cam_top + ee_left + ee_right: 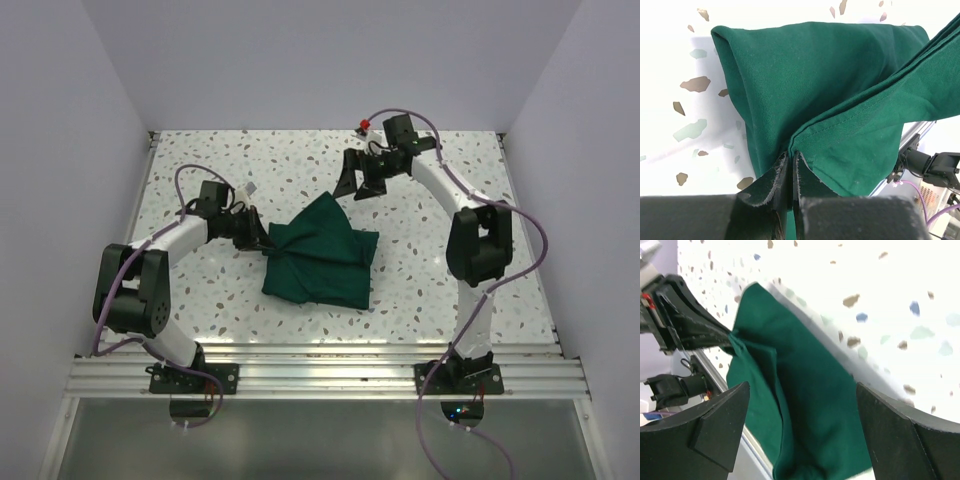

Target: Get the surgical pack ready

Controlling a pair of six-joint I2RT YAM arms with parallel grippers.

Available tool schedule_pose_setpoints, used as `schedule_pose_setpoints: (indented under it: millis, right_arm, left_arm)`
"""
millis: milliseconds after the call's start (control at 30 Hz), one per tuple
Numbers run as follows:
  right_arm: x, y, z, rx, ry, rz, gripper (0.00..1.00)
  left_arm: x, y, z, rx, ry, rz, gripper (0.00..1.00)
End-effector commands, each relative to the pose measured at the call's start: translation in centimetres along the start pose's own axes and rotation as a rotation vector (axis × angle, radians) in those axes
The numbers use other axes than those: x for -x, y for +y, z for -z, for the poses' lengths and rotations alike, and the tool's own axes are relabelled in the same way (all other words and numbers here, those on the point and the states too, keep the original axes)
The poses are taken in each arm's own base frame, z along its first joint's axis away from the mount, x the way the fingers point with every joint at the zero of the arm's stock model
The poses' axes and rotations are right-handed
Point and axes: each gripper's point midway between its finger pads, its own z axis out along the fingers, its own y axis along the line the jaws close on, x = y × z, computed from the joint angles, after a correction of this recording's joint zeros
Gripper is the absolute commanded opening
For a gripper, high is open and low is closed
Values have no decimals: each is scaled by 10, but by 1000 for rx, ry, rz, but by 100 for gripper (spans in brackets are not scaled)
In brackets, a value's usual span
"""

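Note:
The surgical pack [322, 258] is a dark green cloth folded into a bundle, lying in the middle of the speckled table [440, 290]. My left gripper [262, 240] is shut on the bundle's left edge. In the left wrist view its fingertips [790, 156] pinch a seamed fold of the cloth [830, 90]. My right gripper [350, 182] hangs open just beyond the bundle's far corner, touching nothing. In the right wrist view its wide-apart fingers [802, 386] frame the cloth [800, 410] below, and the left gripper [695, 327] shows holding the cloth's end.
White walls close in the table on the left, right and back. An aluminium rail [320, 375] runs along the near edge, carrying both arm bases. Purple cables [535, 250] loop beside each arm.

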Motion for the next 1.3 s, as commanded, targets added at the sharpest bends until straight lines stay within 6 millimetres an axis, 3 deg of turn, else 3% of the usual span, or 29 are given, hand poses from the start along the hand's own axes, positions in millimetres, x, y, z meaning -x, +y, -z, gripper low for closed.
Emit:
schedule_pose_setpoints:
  millis: [0, 167, 333, 400, 533, 600, 633, 667, 800, 967, 1033, 1067, 1167, 1267]
  right_arm:
    - [21, 31, -5, 106, -20, 95, 90]
    - [7, 47, -29, 113, 39, 109, 88]
    - [-7, 54, -30, 133, 67, 113, 86]
    - [-5, 55, -29, 124, 43, 110, 84]
    - [-17, 52, -32, 126, 100, 86, 63]
    - [-19, 51, -31, 122, 102, 76, 36]
    - [-22, 55, -28, 130, 108, 69, 15]
    - [-25, 60, -25, 139, 117, 60, 0]
    - [-37, 93, -3, 190, 103, 61, 0]
    - [-96, 121, 22, 205, 195, 92, 0]
    - [-127, 115, 21, 193, 252, 90, 0]
    - [-140, 122, 24, 201, 267, 123, 0]
    - [-184, 117, 21, 190, 382, 123, 0]
    - [-207, 119, 21, 187, 418, 131, 0]
  left_arm:
    - [-6, 2, 6, 9, 16, -27, 9]
    - [-4, -1, 5, -6, 17, -31, 9]
    - [-2, -3, 5, -18, 16, -34, 9]
    - [-3, -3, 5, -21, 17, -34, 9]
    - [-2, -6, 7, -31, 10, -51, 14]
    - [3, -9, 10, -28, -8, -68, 24]
    - [6, -11, 12, -27, -23, -78, 27]
    - [10, -15, 16, -28, -43, -89, 33]
    - [27, -18, 33, 28, -124, -92, 44]
    - [60, -5, 70, 157, -306, -60, 50]
    - [67, -3, 77, 171, -333, -51, 49]
    - [68, 1, 78, 182, -333, -40, 49]
    - [67, 8, 78, 204, -332, -22, 48]
    - [61, 15, 70, 202, -295, 2, 46]
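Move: The green cloth's far corner lies about 6 cm to the right gripper's left, 2 cm back and 2 cm lower. From that same gripper the cloth's right corner is some 13 cm back and 5 cm right, about 6 cm down. The cloth's near edge has its middle roughly 29 cm back and 8 cm left, 7 cm down. From the left gripper, still shut on the fold, the far corner lies about 13 cm ahead and 16 cm right, near its own height. Bring the open right gripper left about 6 cm and slightly back onto the cloth's far corner, and pinch it while the left fingers keep the fold. Then draw the corner back towards the base some 18 cm, rising a few centimetres over the cloth and turning about 20 degrees counter-clockwise. Open the left fingers to let go of the fold, then lift away up, left and a little forward. ##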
